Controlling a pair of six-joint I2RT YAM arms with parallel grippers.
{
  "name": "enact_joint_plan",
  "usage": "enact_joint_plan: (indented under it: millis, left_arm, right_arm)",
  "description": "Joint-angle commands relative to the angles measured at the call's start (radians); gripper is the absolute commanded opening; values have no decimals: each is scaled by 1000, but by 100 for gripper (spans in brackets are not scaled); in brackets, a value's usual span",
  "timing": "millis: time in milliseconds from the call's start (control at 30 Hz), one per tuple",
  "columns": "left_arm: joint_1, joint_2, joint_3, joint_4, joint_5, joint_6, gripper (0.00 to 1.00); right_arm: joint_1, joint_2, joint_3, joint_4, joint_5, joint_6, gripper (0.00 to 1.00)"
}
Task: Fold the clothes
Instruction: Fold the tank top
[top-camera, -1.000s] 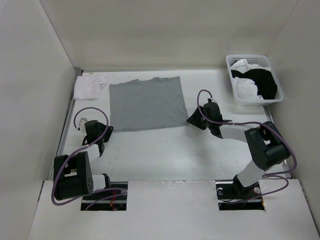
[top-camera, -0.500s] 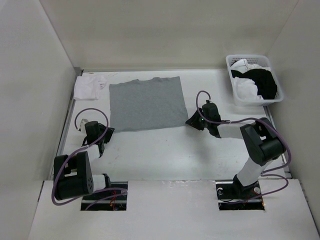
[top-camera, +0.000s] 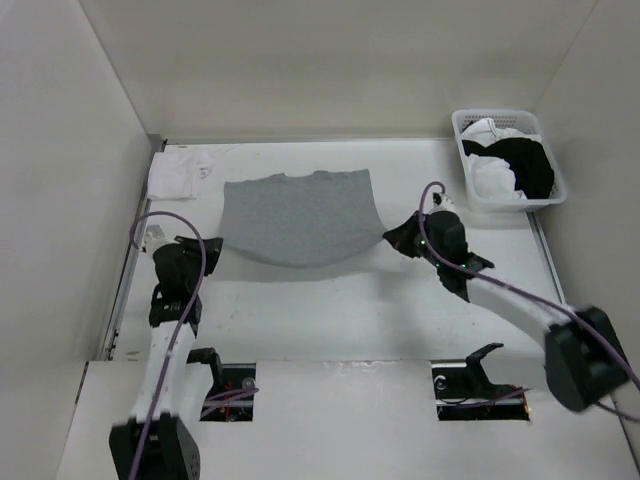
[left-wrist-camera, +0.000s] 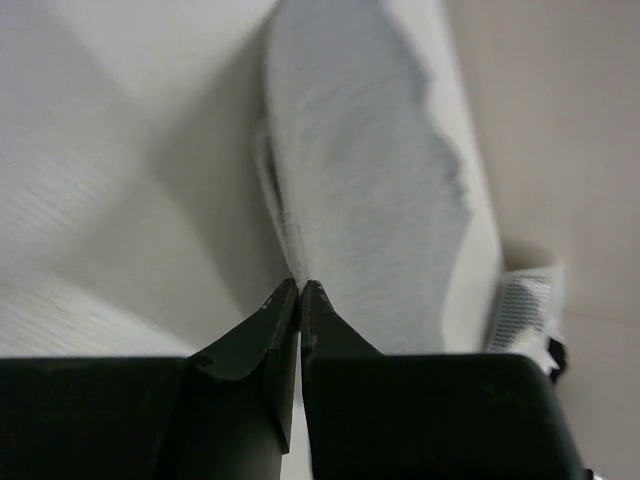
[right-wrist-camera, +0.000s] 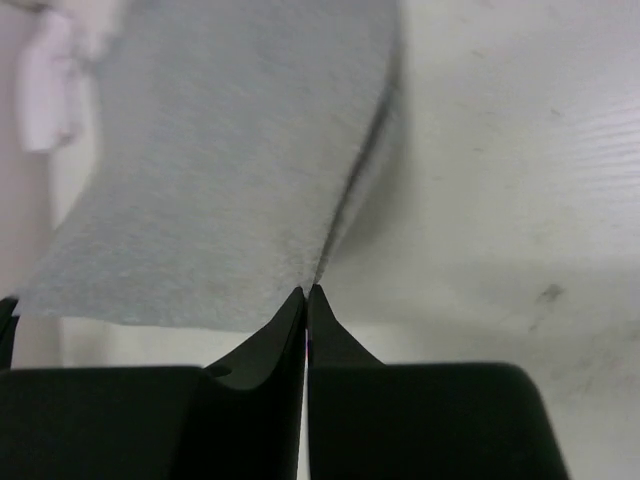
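Note:
The clothes are a plain heather-gray T-shirt (top-camera: 298, 217) in the middle of the table. Its near edge is lifted off the surface and sags between my two grippers, while its far part with the collar rests on the table. My left gripper (top-camera: 212, 246) is shut on the near left corner, and in the left wrist view (left-wrist-camera: 300, 283) the gray fabric (left-wrist-camera: 360, 180) rises from the pinched tips. At the near right corner my right gripper (top-camera: 392, 236) is shut too; the right wrist view (right-wrist-camera: 306, 289) shows the fabric (right-wrist-camera: 220, 170) spreading away from its tips.
A small white folded cloth (top-camera: 180, 172) lies at the far left corner. A white basket (top-camera: 464, 160) with black and white garments stands at the far right. Side walls close in on both sides of the white table (top-camera: 330, 310).
Both grippers went from open beside the flat shirt to shut on its near corners. Both arms have risen, lifting the near edge, and the shirt now sags between them.

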Motion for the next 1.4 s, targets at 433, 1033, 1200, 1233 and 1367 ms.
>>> enact_joint_plan:
  millis: [433, 1033, 1200, 1233, 1367]
  left_arm:
    - [-203, -546, 669, -751, -128, 124, 0]
    - [-163, 391, 389, 7, -229, 72, 0]
    - [-140, 669, 630, 58, -205, 68, 0]
    - [-139, 701, 665, 58, -194, 66, 0]
    - [-143, 708, 698, 54, -167, 63, 0]
  right_arm:
    - [627, -934, 421, -884, 623, -109, 3]
    - [-99, 151, 411, -167, -18, -168, 2]
    - [-202, 448, 708, -205, -102, -179, 2]
    - [-211, 480, 759, -228, -107, -184, 2]
    - [-228, 505, 820, -267, -120, -194, 2]
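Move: Lying some 12 cm ahead of the left hand, 22 cm to its right and about 8 cm below is the middle of the tank top, whose near corners both hands already pinch. From the right hand that middle is roughly 11 cm ahead, 25 cm left and 7 cm below. The folded white cloth is about 26 cm ahead of the left hand, 14 cm to its left and 9 cm lower; the laundry basket stands some 25 cm ahead of the right hand, 35 cm to its right and slightly lower. Flinging the tank top by its pinched corners, both hands whip up some 30 cm and back towards the bases, the right drawing back farther, fingers tipping upwards. Then they reverse and sweep down and forward over the table in one fast stroke, fingers tipping down again and staying shut, to finish about 16 cm ahead of where they began. ##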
